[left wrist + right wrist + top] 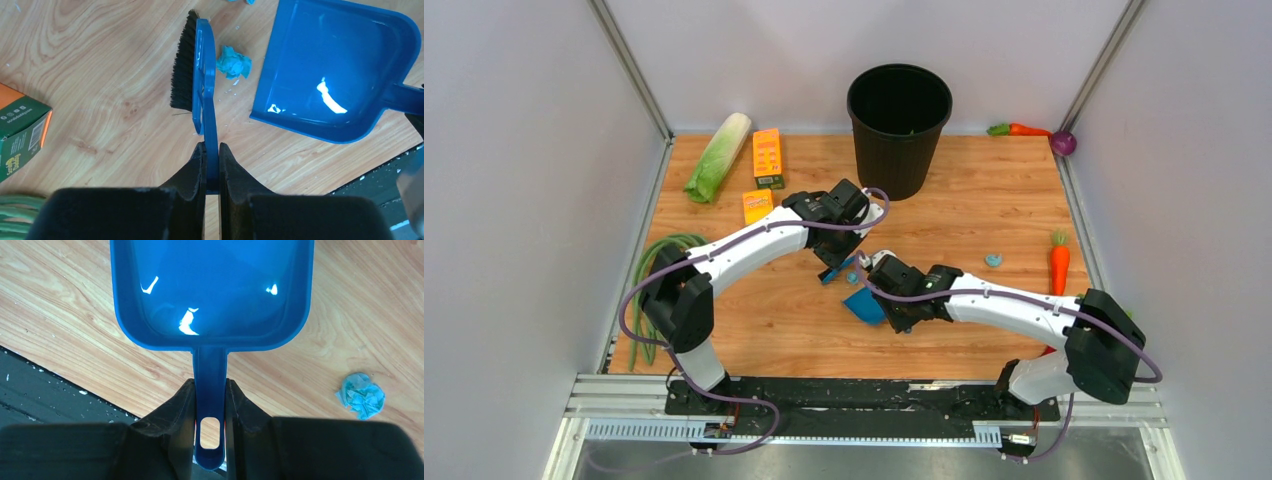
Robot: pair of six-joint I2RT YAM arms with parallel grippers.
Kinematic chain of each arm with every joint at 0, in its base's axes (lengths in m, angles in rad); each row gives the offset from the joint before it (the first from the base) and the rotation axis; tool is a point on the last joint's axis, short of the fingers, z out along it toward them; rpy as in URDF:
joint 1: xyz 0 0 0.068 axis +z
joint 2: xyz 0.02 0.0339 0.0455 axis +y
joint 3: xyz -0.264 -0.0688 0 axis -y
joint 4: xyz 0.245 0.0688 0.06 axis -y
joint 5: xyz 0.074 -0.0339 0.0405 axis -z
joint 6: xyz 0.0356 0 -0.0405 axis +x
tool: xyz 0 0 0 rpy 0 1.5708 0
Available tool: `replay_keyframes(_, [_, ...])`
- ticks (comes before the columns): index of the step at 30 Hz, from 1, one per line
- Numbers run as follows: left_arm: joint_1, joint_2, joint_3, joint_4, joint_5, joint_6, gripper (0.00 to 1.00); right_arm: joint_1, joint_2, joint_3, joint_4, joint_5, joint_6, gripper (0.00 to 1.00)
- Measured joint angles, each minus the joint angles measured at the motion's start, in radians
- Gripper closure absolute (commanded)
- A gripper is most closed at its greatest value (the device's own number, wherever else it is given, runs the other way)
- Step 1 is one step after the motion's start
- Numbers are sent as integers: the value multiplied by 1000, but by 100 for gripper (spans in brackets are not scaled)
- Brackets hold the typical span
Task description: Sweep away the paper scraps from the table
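Note:
Teal paper scraps lie on the wooden table (pixel 754 320). One wad (pixel 233 62) sits between the brush bristles and the dustpan's mouth, and another (pixel 245 1) shows at the top edge. A further scrap (pixel 361 395) lies right of the dustpan and also shows in the top view (pixel 993 260). My left gripper (pixel 212 146) is shut on the handle of the blue hand brush (pixel 202 70), whose black bristles face left. My right gripper (pixel 210 382) is shut on the handle of the blue dustpan (pixel 215 285), which rests mid-table (pixel 864 305).
A black bin (pixel 899 125) stands at the back centre. A cabbage (pixel 717 157) and two orange boxes (pixel 767 157) (pixel 756 205) lie at the back left, with a green coil (pixel 659 260) on the left edge. A carrot (pixel 1059 265) lies at the right.

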Motion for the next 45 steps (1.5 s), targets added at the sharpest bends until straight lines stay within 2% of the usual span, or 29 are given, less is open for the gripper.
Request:
replay_keyframes(15, [-65,-10,0,-29,163,39,100,4,-68,-96,119,-4,-2,100])
replay_keyframes(29, [-90,-75,79,-198,191,11,100,6,-216,-144,140,-9,12,100])
replay_keyframes(45, [-99,-162,209,-290,153,-67,100,27,-315,-129,169,55,16,100])
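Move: The left hand holds the brush upright, its bristles just left of the target paper scrap, which lies about 1 cm ahead of this hand, 4 cm right and 10 cm below. The blue dustpan's middle is some 4 cm back and 8 cm right of it; another scrap lies 5 cm ahead, 9 cm right. From the right hand, holding the pan, the target scrap is about 12 cm ahead, 10 cm left and 7 cm down; a scrap lies 6 cm ahead, 9 cm right. The left hand keeps its grip on the brush and sweeps the scrap back and to the right into the dustpan, about 5 cm back and 3 cm right at table level, then rises some 10 cm with the bristles still over the pan behind the scrap. The right hand keeps hold of the pan's handle, sinks under a centimetre at first, then tips the pan's front lip up by about 20 degrees while lifting it, first slowly and then faster, to end roughly 5 cm higher. ##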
